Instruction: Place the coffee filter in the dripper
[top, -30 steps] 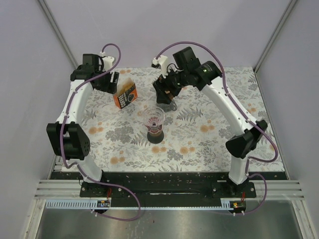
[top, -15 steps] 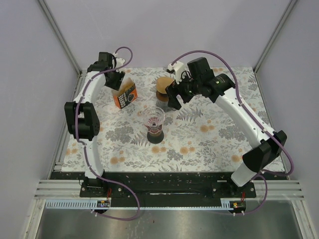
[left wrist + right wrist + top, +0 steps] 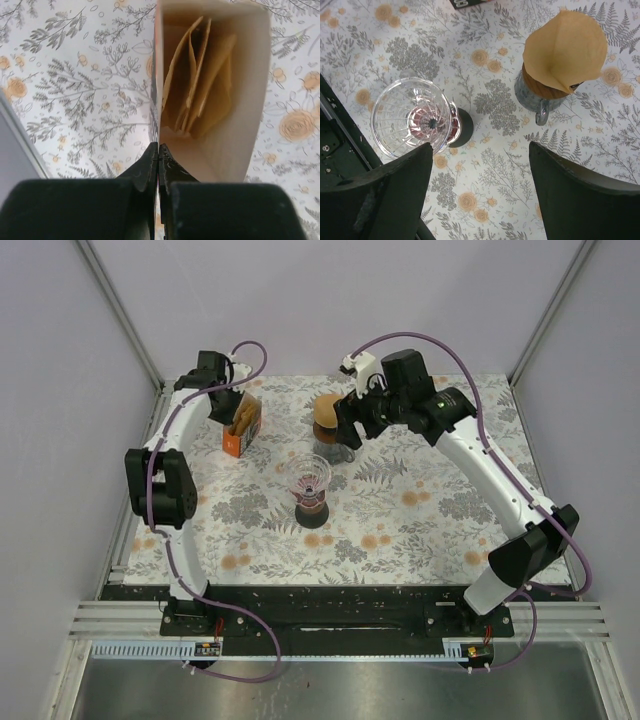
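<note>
A brown paper coffee filter (image 3: 565,50) stands as an open cone in a grey handled dripper (image 3: 530,97) with a wooden band, at the back middle of the table (image 3: 327,408). My right gripper (image 3: 480,147) hangs open above the mat, just right of that filter (image 3: 352,420), holding nothing. An orange box (image 3: 243,423) of spare filters (image 3: 200,85) stands at the back left. My left gripper (image 3: 158,147) is shut on the box's left wall, one finger inside and one outside.
A clear ribbed glass dripper (image 3: 410,120) on a dark base stands with no filter in it in front of the grey one (image 3: 308,478). The flowered mat (image 3: 420,510) covers the table. Grey walls close in the left, back and right.
My left gripper has shut on the box's wall, and the box now stands narrower, turned edge-on. My right gripper has drawn back right from the grey dripper, uncovering the filter.
</note>
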Robot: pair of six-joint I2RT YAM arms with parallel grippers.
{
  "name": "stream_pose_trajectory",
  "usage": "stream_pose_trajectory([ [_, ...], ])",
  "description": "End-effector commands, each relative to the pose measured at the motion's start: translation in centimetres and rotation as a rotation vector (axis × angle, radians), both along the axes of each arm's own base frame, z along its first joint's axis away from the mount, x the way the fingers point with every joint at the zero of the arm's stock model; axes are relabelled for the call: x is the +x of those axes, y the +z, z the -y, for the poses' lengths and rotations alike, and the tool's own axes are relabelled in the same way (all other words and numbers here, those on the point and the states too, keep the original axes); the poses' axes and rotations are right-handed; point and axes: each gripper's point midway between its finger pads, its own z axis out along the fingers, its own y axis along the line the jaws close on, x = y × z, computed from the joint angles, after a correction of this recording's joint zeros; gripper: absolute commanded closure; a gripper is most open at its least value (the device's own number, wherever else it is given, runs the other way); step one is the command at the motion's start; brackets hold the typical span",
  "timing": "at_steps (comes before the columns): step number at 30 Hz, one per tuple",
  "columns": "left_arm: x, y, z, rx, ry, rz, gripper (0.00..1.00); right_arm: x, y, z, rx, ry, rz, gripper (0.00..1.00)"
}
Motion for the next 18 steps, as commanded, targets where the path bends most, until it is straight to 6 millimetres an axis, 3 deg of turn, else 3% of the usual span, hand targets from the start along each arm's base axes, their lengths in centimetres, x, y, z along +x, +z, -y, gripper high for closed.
stream_pose_trajectory([
  [1,-1.7,8.8,0.6,-0.046,-0.003,0.196,1.0,1.5,5.1,-1.2,0.153,-0.056,0.08,0.19],
  [8,-8.1,14.9,3.1,-0.044,-0.109,0.322,1.0,2.7,11.4,-5.0,0.4,-0.034,0.148,0.4],
  [10,-10.3,15.9,4.2,-0.024,-0.168,0.343,1.0,2.4,12.0,-6.8,0.413,0.023,0.165,0.43],
  [14,-14.6,17.7,6.3,-0.009,-0.276,0.337,1.0,-1.2,13.2,-10.7,0.38,0.271,0.296,0.47],
  [18,-18.0,18.7,8.1,-0.005,-0.381,0.305,1.0,-5.0,14.5,-12.0,0.36,0.433,0.422,0.51],
])
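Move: The left hand already pinches the left wall of the filter box, with the coffee filters about 3 cm ahead, 3 cm right and 3 cm below its fingers. From the right hand those filters lie roughly 18 cm ahead, 29 cm left and 20 cm down. The dripper that already holds a filter stands some 10 cm ahead of the right hand and 1 cm left; the clear dripper is about 8 cm left and 1 cm back, both around 20 cm below. Left lifts the pinched box about 20 cm and back; right rises left towards it, fingers half closing. ##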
